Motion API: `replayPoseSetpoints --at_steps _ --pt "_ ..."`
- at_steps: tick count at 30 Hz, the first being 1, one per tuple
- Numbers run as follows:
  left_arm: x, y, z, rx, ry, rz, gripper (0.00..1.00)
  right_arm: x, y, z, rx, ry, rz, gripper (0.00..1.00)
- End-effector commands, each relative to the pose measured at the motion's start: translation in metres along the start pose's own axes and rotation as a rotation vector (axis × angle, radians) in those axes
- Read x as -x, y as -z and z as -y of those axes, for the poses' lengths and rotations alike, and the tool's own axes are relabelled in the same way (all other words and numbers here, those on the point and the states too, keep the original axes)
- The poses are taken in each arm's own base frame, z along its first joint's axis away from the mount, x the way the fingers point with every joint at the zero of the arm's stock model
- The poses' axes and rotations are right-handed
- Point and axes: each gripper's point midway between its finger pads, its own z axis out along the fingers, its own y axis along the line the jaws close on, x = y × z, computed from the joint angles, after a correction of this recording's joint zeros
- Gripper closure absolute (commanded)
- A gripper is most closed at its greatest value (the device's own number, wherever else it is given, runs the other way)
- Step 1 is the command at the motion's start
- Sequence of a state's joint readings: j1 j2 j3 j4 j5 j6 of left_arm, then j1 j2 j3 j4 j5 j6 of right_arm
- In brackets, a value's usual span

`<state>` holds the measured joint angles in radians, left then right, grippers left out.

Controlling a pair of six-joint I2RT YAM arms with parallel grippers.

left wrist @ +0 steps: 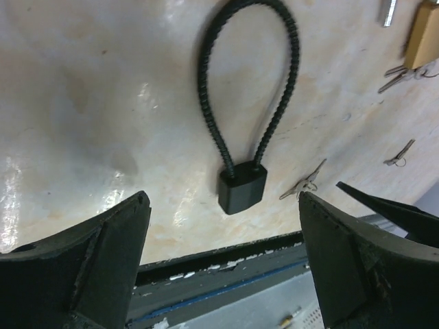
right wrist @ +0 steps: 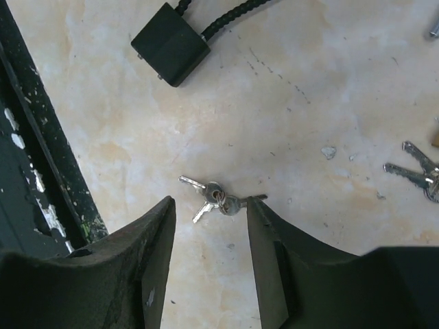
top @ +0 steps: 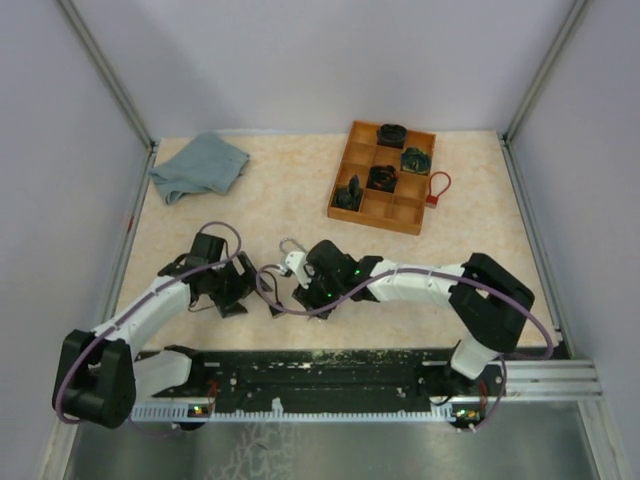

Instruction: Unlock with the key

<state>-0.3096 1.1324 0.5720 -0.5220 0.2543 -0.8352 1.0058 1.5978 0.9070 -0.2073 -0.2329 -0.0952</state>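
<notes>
A black cable lock point(left wrist: 242, 188) lies on the table with its braided loop point(left wrist: 206, 68) stretched away from its body. The same lock body point(right wrist: 170, 44) shows at the top of the right wrist view. A small ring of keys point(right wrist: 216, 195) lies flat just past the tips of my right gripper point(right wrist: 210, 205). Its jaws stand apart with nothing between them, and the right fingertip point(right wrist: 257, 203) overlaps one key's blade. My left gripper point(left wrist: 223, 202) is wide open and empty, hovering near the lock body. From above, both grippers point(top: 240, 290) point(top: 298, 292) flank the lock point(top: 268, 285).
A brass padlock point(left wrist: 422, 34) with its own keys point(left wrist: 401, 75) lies further off, and a loose key point(left wrist: 399, 154) near it. A wooden tray point(top: 411, 214) holding more locks, a red lock point(top: 438, 188) and a blue cloth point(top: 198, 165) sit at the back. The black rail point(right wrist: 41, 157) lines the near table edge.
</notes>
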Motion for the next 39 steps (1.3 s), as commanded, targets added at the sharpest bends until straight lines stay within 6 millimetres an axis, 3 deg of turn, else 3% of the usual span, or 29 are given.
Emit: replayPoseSetpoints --at_steps 1,8,16,24,27,30,35,39 --pt "-0.004 0.003 0.010 -0.135 -0.001 -0.063 0.07 0.013 -0.008 0.000 0.002 0.127 -0.032 0.53" --pt "0.010 0.017 0.011 -0.128 -0.023 0.016 0.08 -0.011 -0.028 0.007 -0.033 0.181 -0.170 0.57" --pt "0.013 0.023 0.015 -0.141 -0.041 0.034 0.08 -0.030 -0.023 0.010 -0.047 0.195 -0.249 0.63" --pt "0.012 0.028 0.023 -0.185 -0.056 0.038 0.08 -0.029 -0.017 -0.005 0.037 0.197 -0.246 0.61" --pt "0.012 0.030 0.026 -0.198 -0.064 0.040 0.09 -0.031 -0.019 0.001 0.008 0.198 -0.251 0.63" --pt "0.011 0.032 0.028 -0.216 -0.071 0.042 0.09 -0.035 -0.024 0.009 -0.038 0.189 -0.277 0.72" --pt "0.009 0.037 0.037 -0.271 -0.096 0.045 0.10 -0.027 -0.020 0.012 -0.070 0.179 -0.246 0.97" --pt "0.006 0.041 0.049 -0.354 -0.130 0.037 0.12 -0.006 -0.004 0.013 -0.103 0.185 -0.149 1.00"
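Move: The small bunch of keys lies just below the right hand, about 4 cm down and only some 1 cm ahead and 1 cm left. From that hand the black cable lock's body sits level, roughly 10 cm to the left; the other keys are about 13 cm ahead and 1 cm right, and the brass padlock some 15 cm straight ahead. From the left hand the small keys lie around 18 cm right and 4 cm back. The right hand sinks about 3 cm onto the small keys, its wrist turning some 15 degrees so the half-open fingers point more steeply down, hovers there, then shuts the fingertips and pinches a key with its blade sticking out, coming back up barely half a centimetre at the end. Meanwhile the left hand, open and empty near the black cable lock, dips a little under 1 cm and then climbs, ending about 4 cm higher and tilted a little over 10 degrees. ##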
